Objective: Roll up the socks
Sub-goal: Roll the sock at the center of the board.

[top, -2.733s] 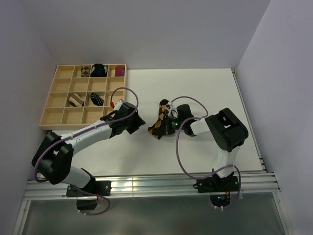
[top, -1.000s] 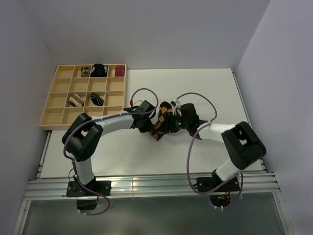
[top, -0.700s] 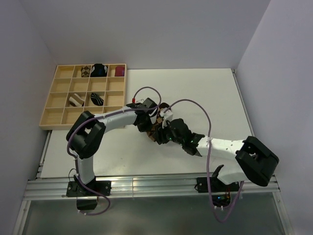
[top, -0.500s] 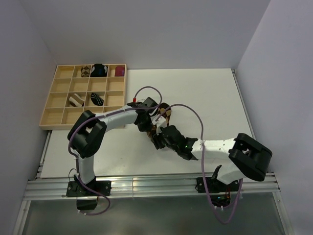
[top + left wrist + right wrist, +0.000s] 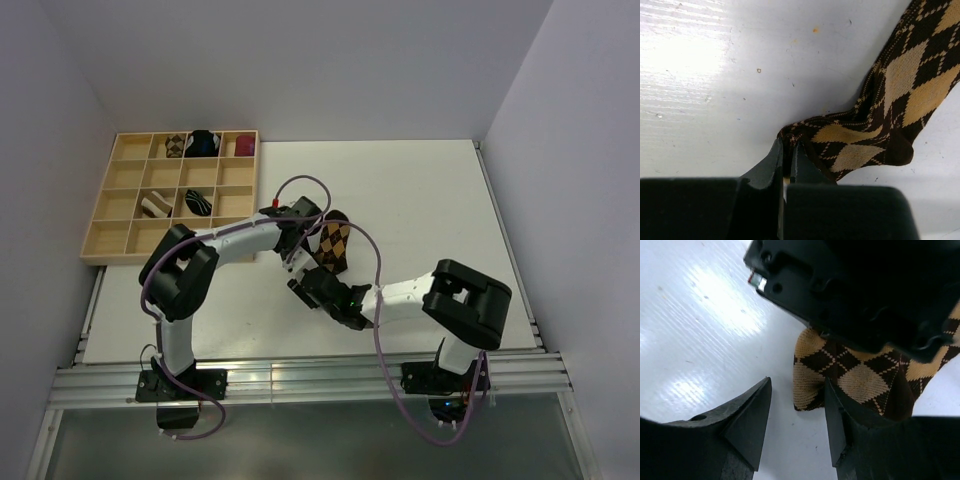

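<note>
A brown-and-tan argyle sock point(image 5: 334, 242) lies bunched at the middle of the white table. My left gripper point(image 5: 303, 252) is shut on a pinched fold of its edge point(image 5: 790, 138); the rest of the sock point(image 5: 900, 90) spreads up to the right. My right gripper point(image 5: 797, 382) is open, low over the table on the sock's near side. The sock's tan corner point(image 5: 807, 375) sits between its fingers, close to the right finger point(image 5: 840, 415). A rolled brown-and-cream striped sock point(image 5: 155, 205) and a rolled black white-striped sock point(image 5: 198, 203) sit in tray cells.
The wooden compartment tray point(image 5: 110, 218) stands at the table's far left. Its back row holds an argyle bundle point(image 5: 175, 146), a black-and-blue bundle point(image 5: 205, 143) and a maroon bundle point(image 5: 244, 146). The left gripper's black body point(image 5: 865, 290) hangs just above the sock in the right wrist view.
My right gripper has turned in place at the sock's near side, jaws now about half open. The sock has been drawn into a shorter bunch. The left gripper has closed on it.
</note>
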Robot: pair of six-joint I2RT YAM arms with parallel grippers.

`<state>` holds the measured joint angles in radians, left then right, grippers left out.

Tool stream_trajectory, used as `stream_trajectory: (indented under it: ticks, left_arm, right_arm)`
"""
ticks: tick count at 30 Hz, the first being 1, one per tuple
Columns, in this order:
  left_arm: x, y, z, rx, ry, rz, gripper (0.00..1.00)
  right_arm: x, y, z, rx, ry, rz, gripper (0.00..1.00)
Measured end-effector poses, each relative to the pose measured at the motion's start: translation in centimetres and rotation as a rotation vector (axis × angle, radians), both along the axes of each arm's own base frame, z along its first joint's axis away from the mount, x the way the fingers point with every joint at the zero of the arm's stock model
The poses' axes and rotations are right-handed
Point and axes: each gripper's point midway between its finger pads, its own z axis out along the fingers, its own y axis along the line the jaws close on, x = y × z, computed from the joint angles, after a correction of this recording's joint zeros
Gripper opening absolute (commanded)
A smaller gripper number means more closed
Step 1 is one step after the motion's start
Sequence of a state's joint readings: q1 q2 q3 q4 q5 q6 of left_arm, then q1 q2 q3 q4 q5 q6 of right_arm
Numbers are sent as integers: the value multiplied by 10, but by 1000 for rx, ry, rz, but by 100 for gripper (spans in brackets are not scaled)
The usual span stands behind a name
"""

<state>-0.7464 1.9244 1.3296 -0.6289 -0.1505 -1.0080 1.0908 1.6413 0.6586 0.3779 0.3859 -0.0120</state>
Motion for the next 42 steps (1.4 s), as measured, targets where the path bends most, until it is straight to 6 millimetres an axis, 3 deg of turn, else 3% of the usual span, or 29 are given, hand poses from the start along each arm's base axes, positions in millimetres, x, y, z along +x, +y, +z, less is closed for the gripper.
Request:
stream_trajectory:
  ticks: [4,7,8,9,11,19,23,26,30,36,42]
  left_arm:
    - [2,1,0,-14,11,7,0]
    - [4,3,0,-18,11,13,2]
    - [5,3,0,-20,11,14,2]
    - [6,4,0,-22,11,16,4]
    - [8,4,0,-25,9,18,11]
    - [15,21,9,-54,-21,64,46]
    - [27,35,30,-96,-81,120,47]
    - [37,43,49,-138,-143,165,54]
    - [35,49,66,-211,-215,207,60]
    - [13,53,57,-299,-226,233,62]
    - [-7,38,42,-352,-189,205,61]
  right_arm:
    - [7,-1,-9,-57,-22,-28,44]
    - [12,-2,-10,-84,-44,-50,29]
    - [13,-2,-10,-89,-46,-56,17]
    - [14,-2,-10,-94,-49,-59,10]
    - [15,-1,-10,-96,-49,-60,0]
    - [23,-1,-6,27,64,-45,0]
    - [29,-8,-3,142,187,-26,0]
    - [31,-11,-2,229,294,6,0]
    - [26,-10,0,355,458,62,0]
    - [24,-11,-1,582,726,100,0]
    - [26,-16,-2,759,923,97,0]
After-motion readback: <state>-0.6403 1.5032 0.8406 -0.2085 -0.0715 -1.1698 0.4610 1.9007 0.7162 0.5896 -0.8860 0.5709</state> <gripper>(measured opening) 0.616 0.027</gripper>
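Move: The sock's rolled end is already pinched in the left fingers; from the open right hand it lies about 2 cm ahead, 1 cm to the right and 1 cm lower. The sock's toe lies roughly 11 cm ahead of the right hand, 8 cm to its right and 3 cm lower. The wooden tray's middle is some 16 cm ahead of the right hand and 27 cm to its left. Right edges forward, pinches the sock's rolled end, twists some 70 degrees; left lets go, clearing up and left. ##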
